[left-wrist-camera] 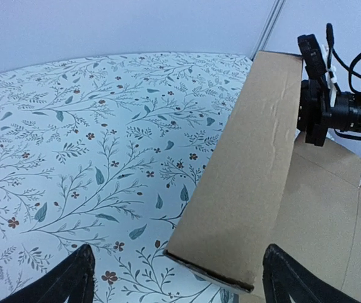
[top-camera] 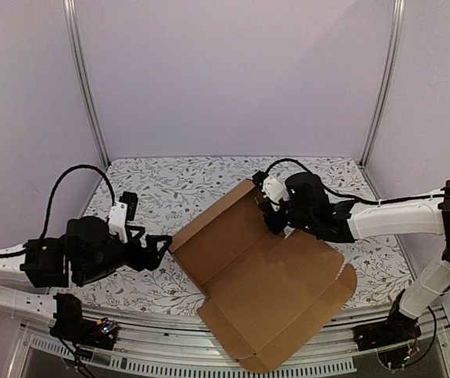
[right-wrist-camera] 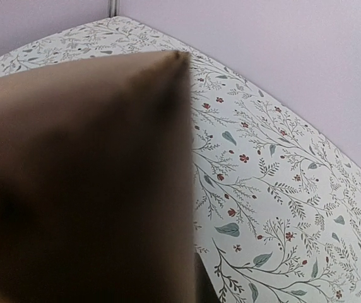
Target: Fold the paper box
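The paper box (top-camera: 272, 283) is a brown cardboard sheet lying partly folded on the table, with its near part hanging over the front edge. One long side wall (left-wrist-camera: 250, 164) stands raised along its upper-left edge. My left gripper (top-camera: 164, 246) is open at the near-left end of that wall. In the left wrist view its fingers (left-wrist-camera: 79, 278) straddle the wall's end corner without touching it. My right gripper (top-camera: 270, 211) is shut on the wall's far end. In the right wrist view the blurred cardboard (right-wrist-camera: 86, 189) fills the left side and hides most of the jaws.
The table wears a white cloth with a leaf and flower print (top-camera: 178, 185). Metal frame posts (top-camera: 83, 79) and pale walls close in the back and sides. The right arm (top-camera: 398, 216) reaches in from the right, over the box.
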Motion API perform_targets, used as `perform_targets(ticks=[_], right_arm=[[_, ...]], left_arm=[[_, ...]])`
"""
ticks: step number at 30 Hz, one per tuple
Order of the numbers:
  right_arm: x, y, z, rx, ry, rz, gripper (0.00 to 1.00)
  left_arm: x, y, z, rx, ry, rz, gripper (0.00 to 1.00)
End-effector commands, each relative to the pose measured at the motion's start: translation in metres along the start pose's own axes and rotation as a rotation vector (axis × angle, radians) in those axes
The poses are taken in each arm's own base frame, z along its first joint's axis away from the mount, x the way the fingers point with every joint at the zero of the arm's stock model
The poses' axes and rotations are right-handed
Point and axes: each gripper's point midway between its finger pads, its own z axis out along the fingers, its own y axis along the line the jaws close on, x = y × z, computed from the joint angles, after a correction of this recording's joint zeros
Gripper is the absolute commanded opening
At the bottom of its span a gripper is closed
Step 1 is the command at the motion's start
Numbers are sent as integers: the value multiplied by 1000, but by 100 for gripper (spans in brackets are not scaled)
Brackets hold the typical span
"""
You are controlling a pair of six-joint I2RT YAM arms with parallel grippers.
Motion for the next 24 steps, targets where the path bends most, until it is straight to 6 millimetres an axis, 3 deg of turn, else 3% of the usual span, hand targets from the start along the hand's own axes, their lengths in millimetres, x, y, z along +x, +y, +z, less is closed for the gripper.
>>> perform_targets(ticks=[1,6,10,16,24], right_arm=[[-6,18,-17,-209,155,-158,0],[-8,29,-30,-373,321,-305,0],[12,36,-37,-472,483,-389,0],[37,25,-36,-483,684,-509,2],[59,31,-37,-539,784,-601,1]], left_arm=[[3,1,-8,21,5,54,90],[2,6,-8,5,-8,71,90],[3,0,-4,27,-8,75,90],[6,-4,8,24,24,92,92],[15,-27,34,138,86,33,91]])
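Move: The right hand still has the box pinched by the far right end; the middle of box and open lid panel lies about 14 cm back of it, 3 cm left and some 5 cm lower. The lid panel's middle is 21 cm back, 1 cm to the right; the near left end of the long narrow wall is about 24 cm left and 7 cm back. From the wide-open left hand, the box's middle lies 22 cm right, 6 cm back and lower. Keeping its shut grip on the box's far end, the right hand swings the box round: it first lifts about 5 cm while going 3 cm left, then comes down some 9 cm, drawing back towards its base and returning to the right, as the wrist rolls and turns counter-clockwise (some 60 degrees in all) until the fingers point nearly straight down. The left hand, fingers still wide open and holding nothing, only bobs up slightly, then sinks and eases a couple of centimetres to the right after the departing box. ##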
